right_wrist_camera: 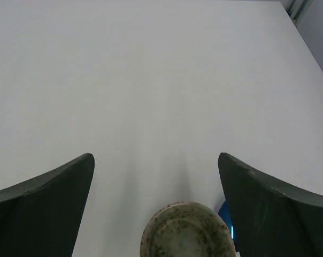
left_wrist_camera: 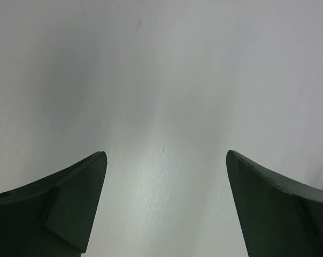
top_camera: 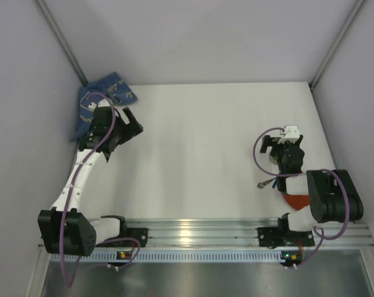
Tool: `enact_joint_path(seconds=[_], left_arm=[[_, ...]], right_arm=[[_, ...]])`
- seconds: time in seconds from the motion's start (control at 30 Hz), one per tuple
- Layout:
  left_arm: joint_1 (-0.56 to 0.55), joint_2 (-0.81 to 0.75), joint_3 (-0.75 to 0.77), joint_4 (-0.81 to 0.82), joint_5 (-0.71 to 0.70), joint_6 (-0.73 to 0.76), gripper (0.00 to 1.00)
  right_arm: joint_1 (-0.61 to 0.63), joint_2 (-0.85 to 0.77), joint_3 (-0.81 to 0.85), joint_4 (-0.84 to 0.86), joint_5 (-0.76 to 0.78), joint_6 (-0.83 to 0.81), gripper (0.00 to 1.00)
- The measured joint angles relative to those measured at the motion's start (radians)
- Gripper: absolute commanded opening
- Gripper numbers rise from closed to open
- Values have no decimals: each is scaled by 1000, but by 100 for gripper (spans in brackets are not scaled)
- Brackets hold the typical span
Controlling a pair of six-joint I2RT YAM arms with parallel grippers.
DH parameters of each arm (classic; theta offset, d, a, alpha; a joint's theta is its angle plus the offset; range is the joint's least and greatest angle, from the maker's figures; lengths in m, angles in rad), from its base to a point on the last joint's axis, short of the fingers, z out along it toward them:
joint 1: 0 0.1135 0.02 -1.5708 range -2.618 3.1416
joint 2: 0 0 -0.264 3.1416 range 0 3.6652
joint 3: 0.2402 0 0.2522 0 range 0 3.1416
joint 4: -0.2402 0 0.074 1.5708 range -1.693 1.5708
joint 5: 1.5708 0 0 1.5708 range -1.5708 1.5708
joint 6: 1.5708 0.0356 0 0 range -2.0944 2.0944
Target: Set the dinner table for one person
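Note:
The dinner table is the big white tabletop (top_camera: 199, 142). My left gripper (top_camera: 133, 129) hovers at its far left, open and empty; in the left wrist view (left_wrist_camera: 166, 153) only bare table (left_wrist_camera: 161, 80) shows between its fingers. My right gripper (top_camera: 281, 143) is at the right side, open, above bare table (right_wrist_camera: 151, 80). In the right wrist view (right_wrist_camera: 155, 156) a speckled cream round cup or small bowl (right_wrist_camera: 185, 231) sits just below the gap between the fingers, not gripped. A blue item (right_wrist_camera: 225, 217) peeks out beside the right finger.
A crumpled blue patterned cloth (top_camera: 103, 98) lies in the far left corner, just behind my left gripper. A red-orange item (top_camera: 296, 199) lies under my right arm near the front edge. Grey walls close in the table's left, right and back.

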Motion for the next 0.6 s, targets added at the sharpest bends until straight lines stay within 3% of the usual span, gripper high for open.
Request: enact_joint_path(seconds=[0.27, 0.6], left_arm=[[0, 11, 1, -150, 19, 26, 98], [11, 65, -1, -204, -92, 32, 98]], right_arm=[[0, 0, 0, 0, 0, 0, 100], [0, 0, 0, 0, 1, 0, 100]])
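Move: The blue cloth, apparently what the left hand is after, lies with its middle about 28 cm ahead, 23 cm to the left and some 20 cm below that open hand; the table right under the hand is bare. From the idle right hand the same cloth lies about 27 cm ahead, roughly 80 cm to the left and 10 cm below. The empty left hand sinks about 5 cm over bare table while drawing back some 3 cm towards its base, its wrist tipping the fingers about 15 degrees further down. Halfway through, the backward travel dies out and the hand swings left, still sinking and ending lower across from the blue cloth, with the fingers wide open throughout and touching nothing. ##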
